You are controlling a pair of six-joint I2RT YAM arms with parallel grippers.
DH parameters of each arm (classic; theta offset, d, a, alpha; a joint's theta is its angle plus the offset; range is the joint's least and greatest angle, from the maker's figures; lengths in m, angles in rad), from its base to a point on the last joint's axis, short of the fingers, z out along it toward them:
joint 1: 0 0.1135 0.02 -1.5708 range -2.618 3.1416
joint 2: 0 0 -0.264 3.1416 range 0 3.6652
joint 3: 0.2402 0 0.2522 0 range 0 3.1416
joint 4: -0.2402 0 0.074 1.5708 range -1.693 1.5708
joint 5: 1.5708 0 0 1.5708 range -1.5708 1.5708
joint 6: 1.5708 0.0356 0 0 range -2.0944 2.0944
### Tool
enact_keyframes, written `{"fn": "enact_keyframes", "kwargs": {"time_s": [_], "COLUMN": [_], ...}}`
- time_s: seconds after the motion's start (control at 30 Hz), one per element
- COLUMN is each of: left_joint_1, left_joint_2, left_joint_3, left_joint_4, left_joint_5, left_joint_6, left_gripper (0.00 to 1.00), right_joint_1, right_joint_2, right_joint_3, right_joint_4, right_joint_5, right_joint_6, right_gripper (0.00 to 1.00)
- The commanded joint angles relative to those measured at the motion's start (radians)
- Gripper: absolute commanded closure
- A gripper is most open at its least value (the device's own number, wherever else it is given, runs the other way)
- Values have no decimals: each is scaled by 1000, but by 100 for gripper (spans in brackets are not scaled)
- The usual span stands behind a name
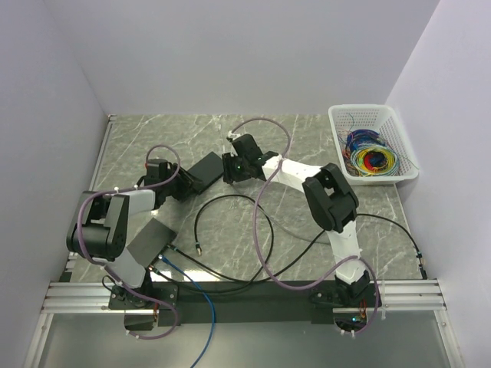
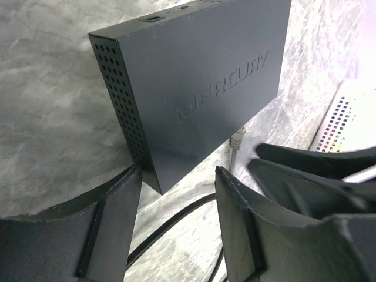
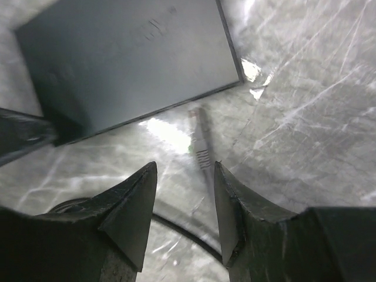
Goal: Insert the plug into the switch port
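Note:
The switch (image 1: 205, 170) is a flat black box marked MERCURY (image 2: 200, 82), lying on the marble table. The grey plug (image 3: 202, 148) lies on the table beside the switch's edge, its cable running back past my right finger; it also shows in the left wrist view (image 2: 237, 140). My right gripper (image 3: 185, 167) is open and empty, its tips just short of the plug. My left gripper (image 2: 176, 176) is open and empty, its fingers on either side of the switch's near corner. In the top view both grippers (image 1: 182, 184) (image 1: 230, 172) flank the switch and the plug is hidden.
A white basket (image 1: 399, 142) of coloured wires stands at the back right. A second dark box (image 1: 149, 241) lies front left. Black cables (image 1: 230, 201) loop across the middle of the table, and a blue cable (image 1: 196, 287) lies at the front edge.

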Motion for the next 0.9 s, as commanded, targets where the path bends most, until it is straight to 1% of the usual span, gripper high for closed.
{"fn": "enact_keyframes", "kwargs": {"time_s": [0.0,0.2,0.27,0.3,0.33,0.4,0.43,0.47,0.57,0.7,0.73,0.87], "left_joint_1": [-6,-8,-8,-8,-8,-8,-8,-6,-6,-8,-8,-9], "left_joint_2": [3,13,11,10,8,0,-4,-7,-30,-85,-98,-154], "left_joint_3": [56,73,72,72,73,79,79,87,99,102,102,130], "left_joint_4": [60,61,61,58,55,46,41,35,9,-9,-14,-43], "left_joint_5": [28,36,36,37,36,36,36,31,21,10,11,24], "left_joint_6": [-13,-17,-15,-15,-13,-9,-3,-1,11,20,25,37], "left_gripper": [42,42,42,42,42,42,42,42,42,42,42,43], "right_joint_1": [2,13,22,25,30,39,39,39,41,39,41,41], "right_joint_2": [40,80,91,94,94,94,94,93,61,-60,-87,-199], "right_joint_3": [53,87,90,88,85,82,77,76,36,-48,-95,-199], "right_joint_4": [-15,-47,-56,-59,-58,-56,-53,-50,-6,79,123,221], "right_joint_5": [30,47,62,65,73,83,87,88,94,105,106,94], "right_joint_6": [-2,-11,-15,-16,-18,-21,-21,-24,-30,-59,-65,-76], "right_gripper": [50,54,64,71,83,92,98,100,100,100,100,100]}}
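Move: The clear plug at the end of the thin grey cable lies some 3 cm below the right fingers, only about 1 cm ahead and 1 cm left. From this hand the switch's middle is about 7 cm left, 2 cm ahead and 2 cm down; the nearest run of the black cable loop is about 7 cm back, straight behind and 4 cm lower. From the left hand, the plug is roughly 11 cm right, 4 cm ahead and 2 cm down. Straight down about 3 cm goes the right hand over the plug; it pauses low while its half-open fingers shut and pinch the plug at its cable end, tip left sticking out. It then draws back and right some 2 cm each, rising a little. The left hand, fingers staying half open, edges forward about 1 cm by the switch's near corner, then lifts away about 4 cm. ##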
